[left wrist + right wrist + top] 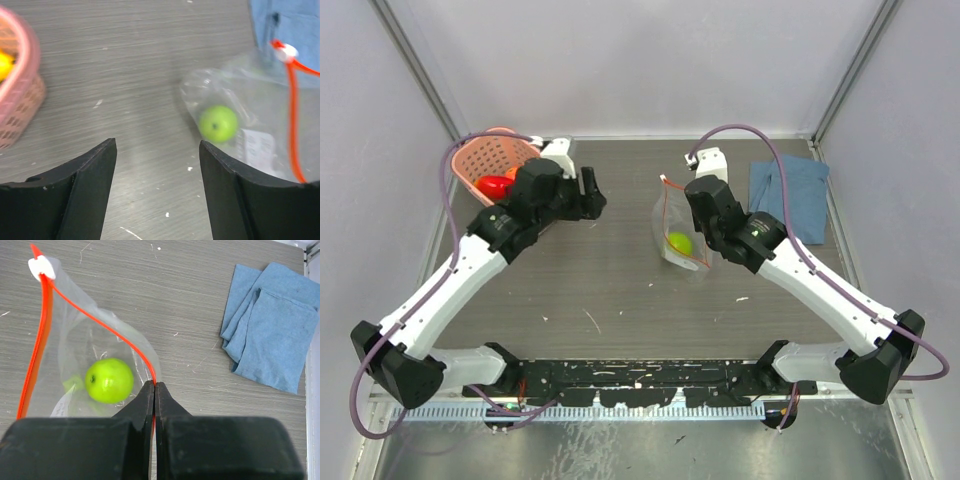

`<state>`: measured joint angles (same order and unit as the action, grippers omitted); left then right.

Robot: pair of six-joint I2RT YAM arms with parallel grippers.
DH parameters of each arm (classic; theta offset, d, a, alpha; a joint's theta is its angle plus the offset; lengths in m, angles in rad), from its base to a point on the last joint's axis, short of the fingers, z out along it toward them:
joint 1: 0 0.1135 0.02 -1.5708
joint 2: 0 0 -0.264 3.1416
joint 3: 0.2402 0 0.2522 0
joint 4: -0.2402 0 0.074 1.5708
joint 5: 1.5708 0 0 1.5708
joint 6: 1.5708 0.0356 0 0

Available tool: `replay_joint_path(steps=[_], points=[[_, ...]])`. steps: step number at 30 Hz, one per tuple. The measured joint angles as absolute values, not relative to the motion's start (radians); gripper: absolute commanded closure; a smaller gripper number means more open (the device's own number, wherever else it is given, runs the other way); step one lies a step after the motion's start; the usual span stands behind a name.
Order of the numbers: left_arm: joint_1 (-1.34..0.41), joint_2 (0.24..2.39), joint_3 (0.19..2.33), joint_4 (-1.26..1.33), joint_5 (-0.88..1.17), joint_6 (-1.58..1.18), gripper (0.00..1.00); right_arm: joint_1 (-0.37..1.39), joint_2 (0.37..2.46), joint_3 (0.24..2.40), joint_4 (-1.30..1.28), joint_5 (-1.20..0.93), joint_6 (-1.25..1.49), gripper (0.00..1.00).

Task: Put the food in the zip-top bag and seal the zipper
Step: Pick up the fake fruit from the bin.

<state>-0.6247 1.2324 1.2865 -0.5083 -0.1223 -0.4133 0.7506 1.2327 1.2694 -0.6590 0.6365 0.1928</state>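
Observation:
The zip-top bag [672, 215] lies mid-table, its mouth held open. A green toy apple [109, 380] sits inside it. The orange-red zipper [42, 330] runs along the mouth, with the white slider [40, 267] at its far end. My right gripper [155, 385] is shut on one lip of the zipper edge. My left gripper [157, 145] is open over bare table, left of the bag [220, 85], with nothing between its fingers. More food, red and orange [495, 185], lies in the pink basket [490, 155].
A folded blue cloth [790, 195] lies at the back right, just past the bag. The pink basket stands at the back left near the wall. Grey walls close in the table on three sides.

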Motion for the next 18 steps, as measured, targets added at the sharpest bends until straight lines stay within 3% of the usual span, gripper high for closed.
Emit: replay_joint_path(steps=[9,18], points=[[-0.347,1.23,1.3,-0.601,-0.131,-0.395,0.14,0.735,1.237,1.266,-0.638,0.626,0.184,1.0],[-0.114,1.361,1.371,-0.599,-0.127,-0.405,0.09,0.718,1.246,1.259,-0.623,0.599,0.181,1.0]])
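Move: The yellow pear in the bin lies about 15 cm ahead of the open left hand, 20 cm to its left and 16 cm below. The red pepper is some 11 cm left of the pear, level with it; the dark green avocado is about 6 cm left and 4 cm nearer. From the right hand, still pinching the bag, the pear is roughly 15 cm ahead and 44 cm left. Left hand sweeps about 18 cm left and 8 forward towards the bin, turning 30 degrees counter-clockwise, opening wider. ##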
